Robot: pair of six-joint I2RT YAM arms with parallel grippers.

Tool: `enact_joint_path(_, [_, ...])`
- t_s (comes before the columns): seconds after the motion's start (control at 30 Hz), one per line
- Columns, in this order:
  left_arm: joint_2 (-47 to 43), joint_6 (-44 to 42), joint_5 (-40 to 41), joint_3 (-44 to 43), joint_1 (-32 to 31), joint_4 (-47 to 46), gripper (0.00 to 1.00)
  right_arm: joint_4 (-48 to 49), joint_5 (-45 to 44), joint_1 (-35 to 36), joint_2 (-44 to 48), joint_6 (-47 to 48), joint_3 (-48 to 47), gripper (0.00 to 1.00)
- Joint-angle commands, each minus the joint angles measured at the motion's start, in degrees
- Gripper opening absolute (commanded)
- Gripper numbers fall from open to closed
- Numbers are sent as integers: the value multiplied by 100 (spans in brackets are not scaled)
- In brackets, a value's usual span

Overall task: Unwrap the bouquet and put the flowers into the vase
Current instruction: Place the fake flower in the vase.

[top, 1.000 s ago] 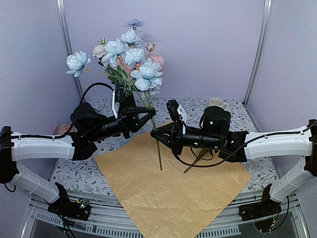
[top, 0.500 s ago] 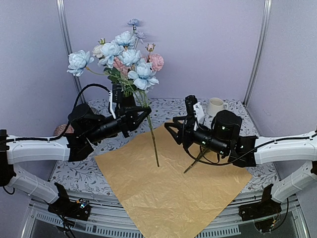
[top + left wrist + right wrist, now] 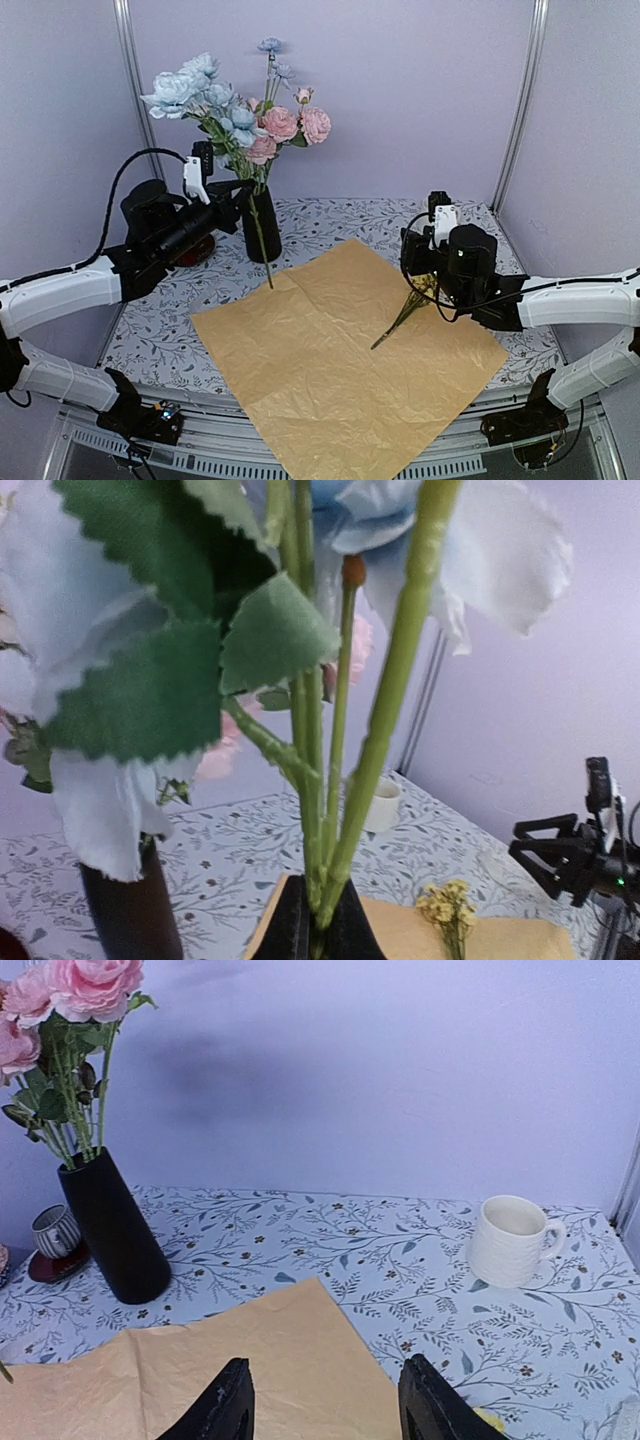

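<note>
The bouquet is unwrapped, and its tan paper (image 3: 350,370) lies flat on the table. The black vase (image 3: 262,228) holds pink roses (image 3: 290,125). My left gripper (image 3: 238,197) is shut on the green stems (image 3: 335,810) of the pale blue flowers (image 3: 190,88), just left of the vase. Their long stem ends hang down in front of it. My right gripper (image 3: 325,1405) is open and empty over the paper's back right edge. A sprig of small yellow blooms (image 3: 405,308) lies on the paper beside it.
A white mug (image 3: 510,1240) stands at the back right of the patterned table (image 3: 330,1230). A small striped cup on a red base (image 3: 55,1235) sits left of the vase (image 3: 115,1230). Purple walls close in the back and sides.
My left gripper carried the blue flowers left and back to the vase. My right gripper opened, let go of the stems and drew back to the right.
</note>
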State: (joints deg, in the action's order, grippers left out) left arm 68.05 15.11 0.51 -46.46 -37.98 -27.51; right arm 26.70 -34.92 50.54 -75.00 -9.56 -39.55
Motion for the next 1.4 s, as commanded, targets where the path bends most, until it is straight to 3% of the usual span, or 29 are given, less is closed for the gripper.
enact_joint_path(0.0, [-208,-473,518,-294,268,96,0,697,-117,-79,-93,776,286,52])
enact_joint_path(0.2, [-135,-1022,1047,-844,501,-139,0,2021,794,-78,-394,893,1167,52])
enact_joint_path(0.6, [712,-2087,1468,-1724,833,-1641,0,2233,829,-82,-504,885,1288,53])
enact_joint_path(0.8, [1342,-2023,1469,-2168,1160,-1892,0,2247,852,-80,-472,895,1292,54])
enact_joint_path(1.37, [2123,-1059,900,-2203,1554,-2355,0,2267,1022,-73,-619,1086,1210,54])
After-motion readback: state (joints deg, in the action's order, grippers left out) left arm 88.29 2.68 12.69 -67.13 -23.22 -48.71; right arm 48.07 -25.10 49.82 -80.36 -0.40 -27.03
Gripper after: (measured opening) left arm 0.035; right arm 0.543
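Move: The black vase stands about 20 cm ahead of the left hand, neither left nor right of it, its middle some 23 cm below. Pink roses standing in it are 3 cm to the right and 5 cm above that hand; the striped cup is 24 cm left of the vase. The yellow flowers' middle lies about 5 cm behind and 22 cm beneath the right hand, the mug some 30 cm ahead of that hand and 16 cm to its right. The blue flowers, still pinched in the shut left fingers, are swung up, left and forward, climbing about 14 cm before sinking a few, while the wrist turns some 30 degrees counter-clockwise and its fingers tip upward. The right hand, staying half open, drops about 5 cm towards the yellow flowers and then hovers. ##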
